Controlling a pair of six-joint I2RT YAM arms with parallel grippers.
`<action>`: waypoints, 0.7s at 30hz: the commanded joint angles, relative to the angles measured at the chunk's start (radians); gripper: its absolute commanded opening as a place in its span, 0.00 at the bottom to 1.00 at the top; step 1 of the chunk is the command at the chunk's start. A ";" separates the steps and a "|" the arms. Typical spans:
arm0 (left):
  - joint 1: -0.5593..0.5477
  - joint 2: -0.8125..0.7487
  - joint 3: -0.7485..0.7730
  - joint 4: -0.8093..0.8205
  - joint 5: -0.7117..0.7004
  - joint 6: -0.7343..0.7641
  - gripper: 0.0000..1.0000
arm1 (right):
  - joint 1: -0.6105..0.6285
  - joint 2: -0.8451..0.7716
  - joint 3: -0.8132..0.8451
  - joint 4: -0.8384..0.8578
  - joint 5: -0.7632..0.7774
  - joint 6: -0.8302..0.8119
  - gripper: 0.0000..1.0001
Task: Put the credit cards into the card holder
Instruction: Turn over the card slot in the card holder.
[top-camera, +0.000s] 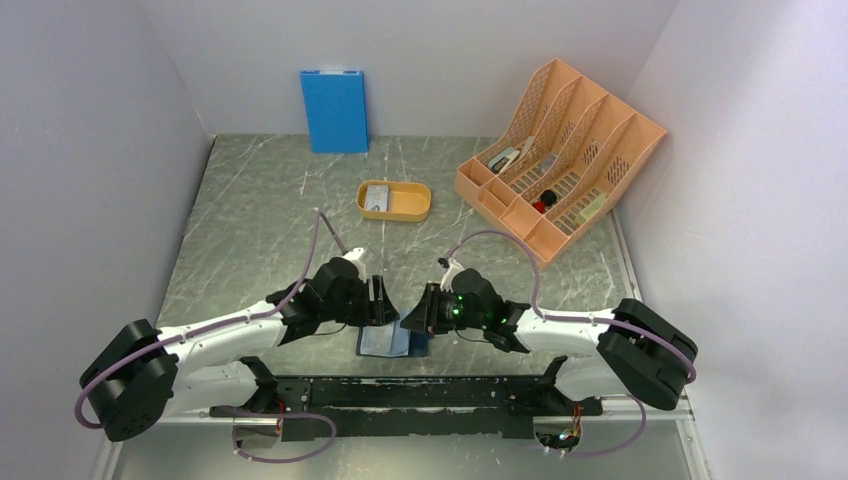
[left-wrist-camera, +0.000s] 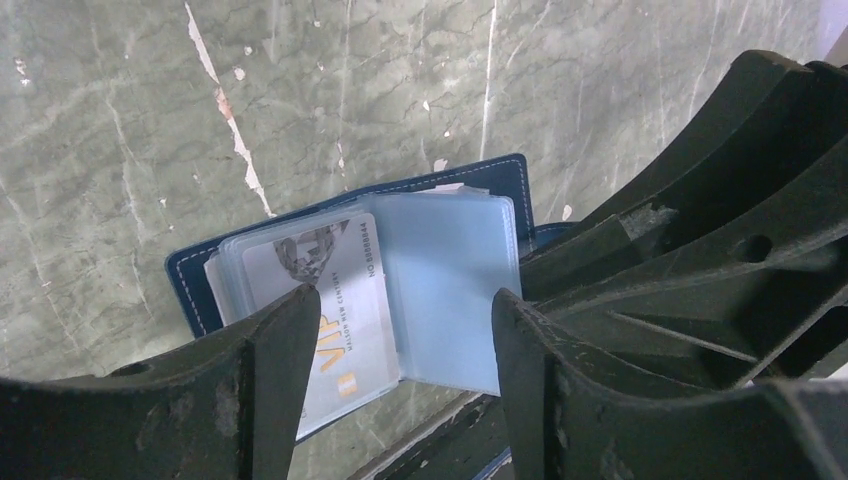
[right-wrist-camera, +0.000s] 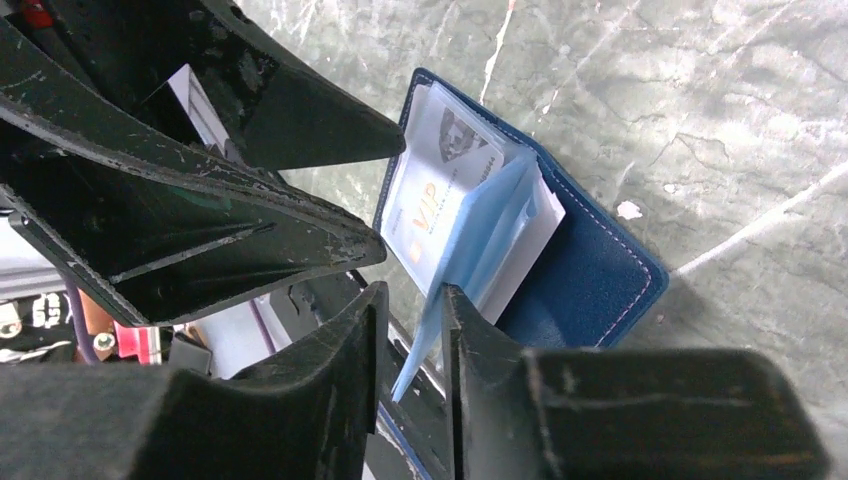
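Note:
The navy card holder (top-camera: 385, 342) lies open near the table's front edge, between both grippers. In the left wrist view its cover (left-wrist-camera: 195, 290) shows under pale clear pockets (left-wrist-camera: 450, 285), and a grey credit card (left-wrist-camera: 345, 300) printed "VIP" sits in the pockets. My left gripper (left-wrist-camera: 400, 335) hangs open above the holder with nothing between its fingers. My right gripper (right-wrist-camera: 412, 310) has its jaws a little apart, and one clear pocket leaf (right-wrist-camera: 470, 260) stands between them, resting against one finger. Another grey card (top-camera: 377, 197) lies in the orange tray (top-camera: 412, 205).
A bright blue flat panel (top-camera: 334, 110) leans on the back wall. An orange file organizer (top-camera: 560, 150) with small items stands at the back right. The two grippers (top-camera: 378, 300) (top-camera: 425, 315) are close together, almost touching.

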 joint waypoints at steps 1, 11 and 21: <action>-0.006 -0.007 -0.013 0.077 0.024 -0.018 0.68 | -0.019 0.007 -0.024 0.072 -0.039 -0.003 0.34; -0.007 0.058 -0.026 0.157 0.072 -0.045 0.69 | -0.044 0.042 -0.078 0.231 -0.117 0.037 0.49; -0.005 0.110 -0.031 0.208 0.108 -0.058 0.68 | -0.047 0.076 -0.095 0.323 -0.164 0.052 0.49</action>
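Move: The raised clear-blue card slot is the target: its middle lies some 3 cm to the left hand's right, 2 cm back and 2 cm below. From that hand, the VIP card is about 3 cm left, 5 cm back and 5 cm lower, and the holder's bare dark cover some 6 cm right, 5 cm back and 5 cm lower. The slot stands between the right hand's fingers, its middle about 1 cm left, 1 cm back and 2 cm below. Around the raised card slot the right fingers, already slightly apart, spread on to about half open, one finger seeming to stay against the sheet, while that hand eases back about 1 cm and its tips tilt up some 5 degrees. The left hand, kept open, edges about 1.5 cm right towards the slot's free edge, rising a touch before sinking to about 1 cm lower. ##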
